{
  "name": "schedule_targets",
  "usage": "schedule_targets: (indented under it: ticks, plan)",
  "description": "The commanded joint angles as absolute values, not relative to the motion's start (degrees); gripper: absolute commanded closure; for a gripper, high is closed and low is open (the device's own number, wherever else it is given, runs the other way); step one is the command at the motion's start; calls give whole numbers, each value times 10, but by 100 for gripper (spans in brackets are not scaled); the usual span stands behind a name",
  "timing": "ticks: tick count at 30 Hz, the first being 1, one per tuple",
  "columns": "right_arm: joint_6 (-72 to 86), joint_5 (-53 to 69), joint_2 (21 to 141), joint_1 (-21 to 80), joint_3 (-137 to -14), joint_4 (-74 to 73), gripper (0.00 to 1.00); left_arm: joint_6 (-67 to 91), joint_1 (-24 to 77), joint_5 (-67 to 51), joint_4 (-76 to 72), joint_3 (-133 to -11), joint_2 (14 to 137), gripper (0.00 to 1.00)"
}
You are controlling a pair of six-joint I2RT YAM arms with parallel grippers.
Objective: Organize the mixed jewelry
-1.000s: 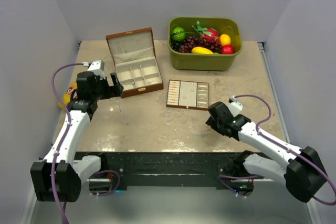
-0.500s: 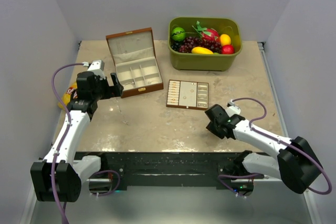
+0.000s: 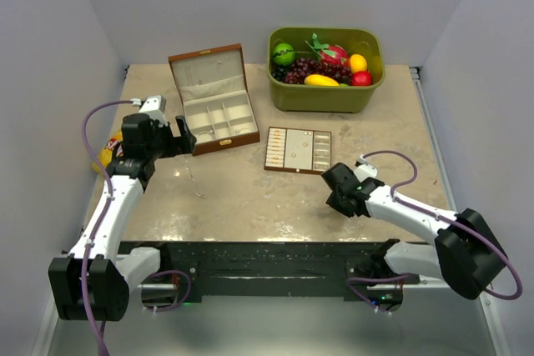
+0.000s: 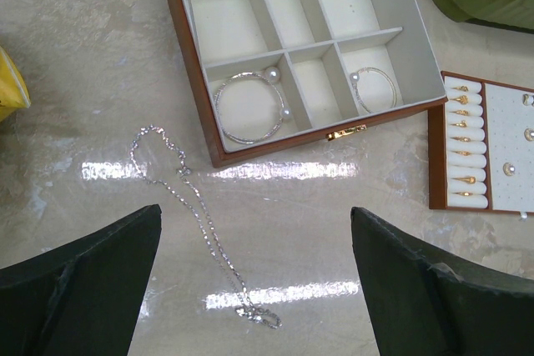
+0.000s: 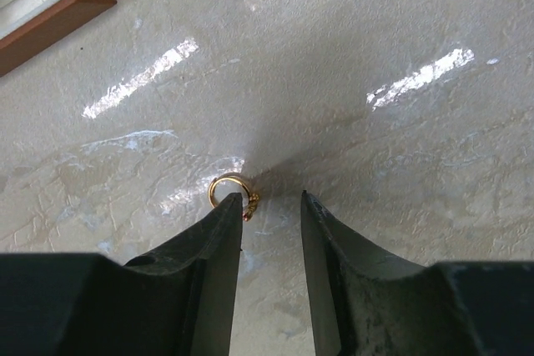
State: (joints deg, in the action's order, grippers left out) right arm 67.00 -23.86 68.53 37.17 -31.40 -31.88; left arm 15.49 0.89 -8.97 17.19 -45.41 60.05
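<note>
A small gold ring (image 5: 228, 189) lies on the marble table, touching the tip of my right gripper's (image 5: 271, 198) left finger rather than sitting between the jaws. Those jaws stand a narrow gap apart with only bare table between them. In the top view the right gripper (image 3: 338, 193) is just below the flat cream tray (image 3: 299, 150). A fine silver chain (image 4: 192, 223) trails across the table ahead of my wide-open left gripper (image 4: 254, 289). Two wire hoops (image 4: 250, 106) (image 4: 375, 89) with pearls rest in compartments of the wooden box (image 4: 275, 143).
The tray's (image 4: 435, 156) left column holds several gold rings. A green tub (image 3: 325, 68) of fruit stands at the back. The box lid (image 3: 207, 66) is raised. A yellow object (image 3: 107, 152) lies at the table's left edge.
The right gripper has shifted a little left toward the tray and its jaws have narrowed. The left arm has not moved.
</note>
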Motion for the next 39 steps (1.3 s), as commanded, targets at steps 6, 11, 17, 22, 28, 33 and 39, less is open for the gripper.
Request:
schedule_targets:
  ticks: [6, 11, 17, 22, 28, 33, 39]
  plan:
    - [670, -243, 726, 388, -352, -318, 62, 157, 10, -95, 151, -459, 598, 0]
    - [689, -243, 739, 398, -355, -319, 64, 157, 10, -95, 151, -458, 597, 0]
    - [703, -245, 746, 404, -355, -325, 72, 157, 10, -95, 152, -458, 595, 0]
    - [708, -252, 744, 405, -352, -330, 74, 157, 10, -95, 152, -459, 595, 0]
    - [707, -263, 744, 406, -351, -333, 80, 157, 9, -95, 152, -458, 596, 0]
    - [705, -257, 744, 406, -341, -318, 82, 157, 9, -96, 152, -458, 597, 0]
    - [689, -254, 758, 406, -339, -305, 91, 153, 10, -112, 150, -457, 598, 0]
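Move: Just beside the right fingertips, the gold ring lies on the table about 2 cm to the left, 1 cm farther out and 1 cm below the hand. The tray with the ring rolls has its middle some 15 cm ahead and 11 cm to the left, and the open jewelry box is roughly 24 cm ahead and 30 cm left, both close to table height. From the left hand, the gold ring is about 12 cm back, 38 cm right and 17 cm down. Skimming left by about 1.5 cm just above the table, the right hand brings its half-open fingers over the gold ring's beaded side. There it stays, barely lower and with the wrist hardly turning, while the fingers close almost fully in small steps and pinch that beaded side between their tips. ##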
